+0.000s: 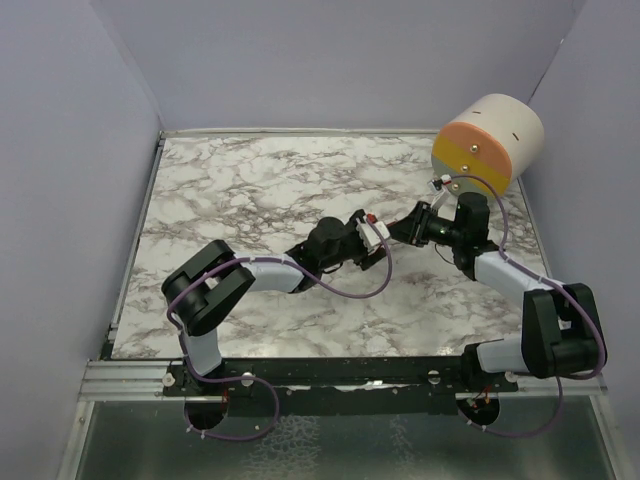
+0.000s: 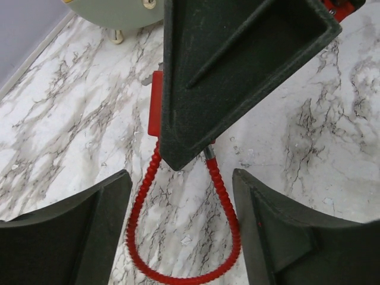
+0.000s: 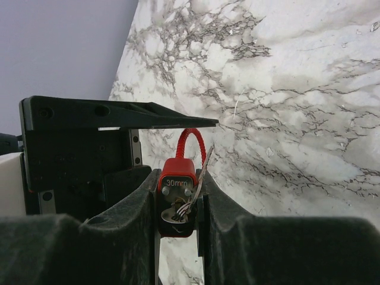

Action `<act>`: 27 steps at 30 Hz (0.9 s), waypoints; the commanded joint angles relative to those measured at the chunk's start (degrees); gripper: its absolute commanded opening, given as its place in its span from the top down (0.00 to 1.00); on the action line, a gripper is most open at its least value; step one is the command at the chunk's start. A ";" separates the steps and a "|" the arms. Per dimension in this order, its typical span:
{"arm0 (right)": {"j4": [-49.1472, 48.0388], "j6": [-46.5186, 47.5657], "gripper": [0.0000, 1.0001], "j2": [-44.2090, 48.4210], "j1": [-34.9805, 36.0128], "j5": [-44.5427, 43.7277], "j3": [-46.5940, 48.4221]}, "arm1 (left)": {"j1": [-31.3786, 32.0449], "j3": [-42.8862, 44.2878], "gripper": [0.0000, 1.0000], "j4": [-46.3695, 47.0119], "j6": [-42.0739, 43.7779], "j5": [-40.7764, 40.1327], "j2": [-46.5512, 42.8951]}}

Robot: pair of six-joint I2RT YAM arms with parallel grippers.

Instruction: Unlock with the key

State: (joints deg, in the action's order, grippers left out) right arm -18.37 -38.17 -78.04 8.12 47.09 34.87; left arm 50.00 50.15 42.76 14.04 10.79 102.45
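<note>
My right gripper (image 3: 179, 176) is shut on the red padlock (image 3: 177, 169), clamping its body from both sides. The lock's red ribbed cable shackle (image 3: 189, 138) points away from the wrist. A thin silvery key (image 3: 200, 171) on a wire ring lies against the lock's face by the keyhole; I cannot tell whether it is inserted. In the left wrist view the shackle loop (image 2: 184, 274) hangs between the fingers of my open left gripper (image 2: 183, 228), the right finger (image 2: 279, 225) close beside the cable. From above, both grippers (image 1: 392, 230) meet mid-table.
A cream and orange cylinder (image 1: 487, 140) lies on its side at the back right corner of the marble table (image 1: 250, 190). Purple walls close in the left, back and right sides. The arms' cables loop over the table.
</note>
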 commanded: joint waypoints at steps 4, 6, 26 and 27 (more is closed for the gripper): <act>1.22 1.52 0.99 2.28 -0.31 2.04 0.55 | 0.28 1.40 0.58 1.97 0.74 -0.78 0.58; 1.40 1.50 0.99 2.28 -0.34 1.89 0.59 | 0.28 1.21 0.59 1.97 0.66 -0.81 0.27; 2.39 1.43 0.99 1.78 -0.30 0.55 1.12 | 0.28 -0.52 1.00 1.98 -0.07 -5.00 -1.53; 2.38 1.43 0.99 1.69 -0.30 0.55 1.16 | 0.28 -0.69 1.00 2.00 -0.07 -5.22 -1.60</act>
State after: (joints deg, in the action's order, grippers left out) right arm -16.69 -37.21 -77.17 8.08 47.20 34.89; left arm 50.50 50.13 42.78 14.28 8.95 102.78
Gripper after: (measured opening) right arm 0.233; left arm 0.160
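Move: The red cable loop lies right between the left hand's open fingers, about level with its hand point. The lock body, in the right fingers, sits some 5 cm to the left hand's right and 2 cm farther out; the key shows about 2 cm beyond the lock body. From the right hand the loop lies about 5 cm left and 2 cm back, level in height. Left hand stays within about 0.5 cm, closing its fingers to pinch the cable loop; right keeps the lock. ##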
